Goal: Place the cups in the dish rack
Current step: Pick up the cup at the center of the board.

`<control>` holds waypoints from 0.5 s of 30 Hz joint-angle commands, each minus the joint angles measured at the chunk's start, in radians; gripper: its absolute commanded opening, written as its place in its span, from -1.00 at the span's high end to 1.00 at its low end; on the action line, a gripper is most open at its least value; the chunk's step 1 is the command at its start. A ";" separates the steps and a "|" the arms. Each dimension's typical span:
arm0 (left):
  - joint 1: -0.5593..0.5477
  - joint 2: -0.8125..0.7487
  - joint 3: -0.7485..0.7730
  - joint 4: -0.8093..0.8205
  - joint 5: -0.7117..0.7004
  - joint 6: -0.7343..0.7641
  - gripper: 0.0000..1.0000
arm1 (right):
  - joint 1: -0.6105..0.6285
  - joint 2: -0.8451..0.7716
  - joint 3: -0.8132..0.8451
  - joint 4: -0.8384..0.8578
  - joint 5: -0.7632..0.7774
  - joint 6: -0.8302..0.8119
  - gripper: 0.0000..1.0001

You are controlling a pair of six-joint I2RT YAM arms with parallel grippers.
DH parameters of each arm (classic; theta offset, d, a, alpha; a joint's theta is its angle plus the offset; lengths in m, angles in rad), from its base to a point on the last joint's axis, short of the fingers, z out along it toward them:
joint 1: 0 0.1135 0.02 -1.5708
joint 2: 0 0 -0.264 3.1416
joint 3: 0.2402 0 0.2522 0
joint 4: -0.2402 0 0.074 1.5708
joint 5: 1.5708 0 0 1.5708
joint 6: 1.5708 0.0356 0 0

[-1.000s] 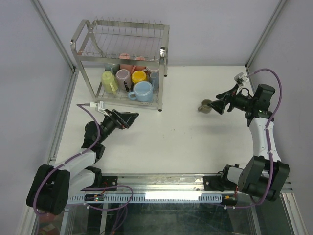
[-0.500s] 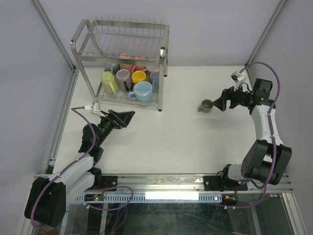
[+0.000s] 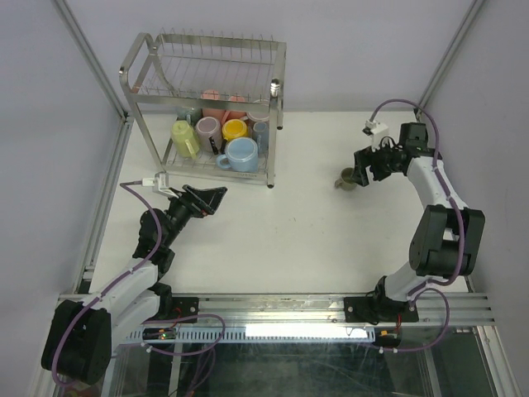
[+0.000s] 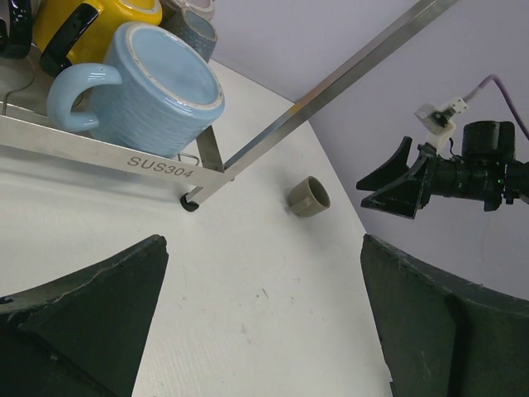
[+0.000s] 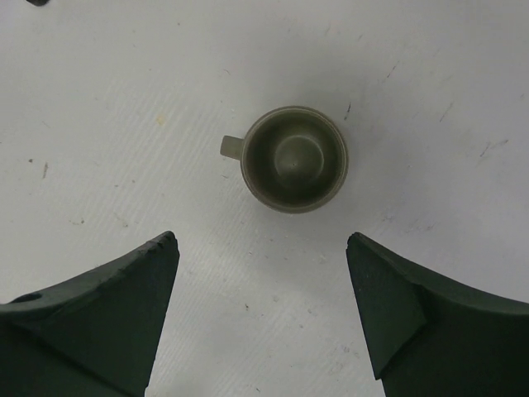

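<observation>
An olive cup [image 3: 348, 178] stands upright and alone on the white table, right of centre; the right wrist view looks straight down into the olive cup [image 5: 293, 159], handle to the left. My right gripper [image 3: 360, 169] hangs open just above and beside it, its jaws [image 5: 261, 237] short of the cup and not touching it. The chrome dish rack [image 3: 136, 64] stands at the back left, its lower shelf holding several cups, among them a light blue cup [image 3: 241, 154] and a yellow cup [image 3: 235, 130]. My left gripper [image 3: 216, 200] is open with nothing between its fingers, in front of the rack.
In the left wrist view the left gripper [image 4: 264, 241] looks past the rack's front rail [image 4: 99, 150] and the light blue cup [image 4: 165, 91] towards the olive cup [image 4: 309, 197] and the right gripper [image 4: 390, 178]. Aluminium posts [image 3: 91, 70] and walls border the table.
My right arm has lowered and turned its gripper, bringing it just above and beside the olive cup. The left arm shifted slightly early on, then held still. The cup has not moved.
</observation>
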 commanded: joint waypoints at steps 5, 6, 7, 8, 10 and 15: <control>0.013 -0.013 -0.010 0.030 -0.041 0.020 -0.98 | 0.062 0.114 0.082 0.084 0.231 0.150 -0.64; 0.013 -0.015 -0.013 0.036 -0.045 0.013 -0.98 | 0.062 0.132 0.096 0.092 0.244 0.170 -0.58; 0.013 -0.016 -0.020 0.042 -0.047 0.006 -0.98 | 0.063 0.150 0.110 0.096 0.256 0.189 -0.54; 0.012 -0.020 -0.024 0.045 -0.051 -0.004 -0.98 | 0.064 0.170 0.125 0.094 0.256 0.196 -0.48; 0.012 -0.026 -0.030 0.050 -0.059 -0.011 -0.98 | 0.066 0.208 0.156 0.085 0.252 0.203 -0.33; 0.013 -0.051 -0.029 0.036 -0.055 0.007 -0.98 | 0.074 0.284 0.208 0.068 0.237 0.223 0.13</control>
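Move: The small olive cup stands upright and open on the board, about 3 cm ahead of the right hand, some 2 cm to its left, its middle roughly 10 cm below. The board close around it is empty; the foot of the rack's near right leg is the nearest other thing, about 23 cm to the left of the cup and 1 cm nearer the base. From the left hand the cup lies about 12 cm ahead, 38 cm to the right and 15 cm below. The right hand first sinks almost straight down towards the olive cup, then eases its descent and slides forward over its right side, in all about 5 cm down and 4 to 5 cm forward, while the wrist tips some 10 degrees further down and swings slightly clockwise. Late in this the fingers close from wide to about half open, bringing the left finger over the cup's mouth and the right one outside its wall, so that they come to straddle the rim; no grip is seen yet. ##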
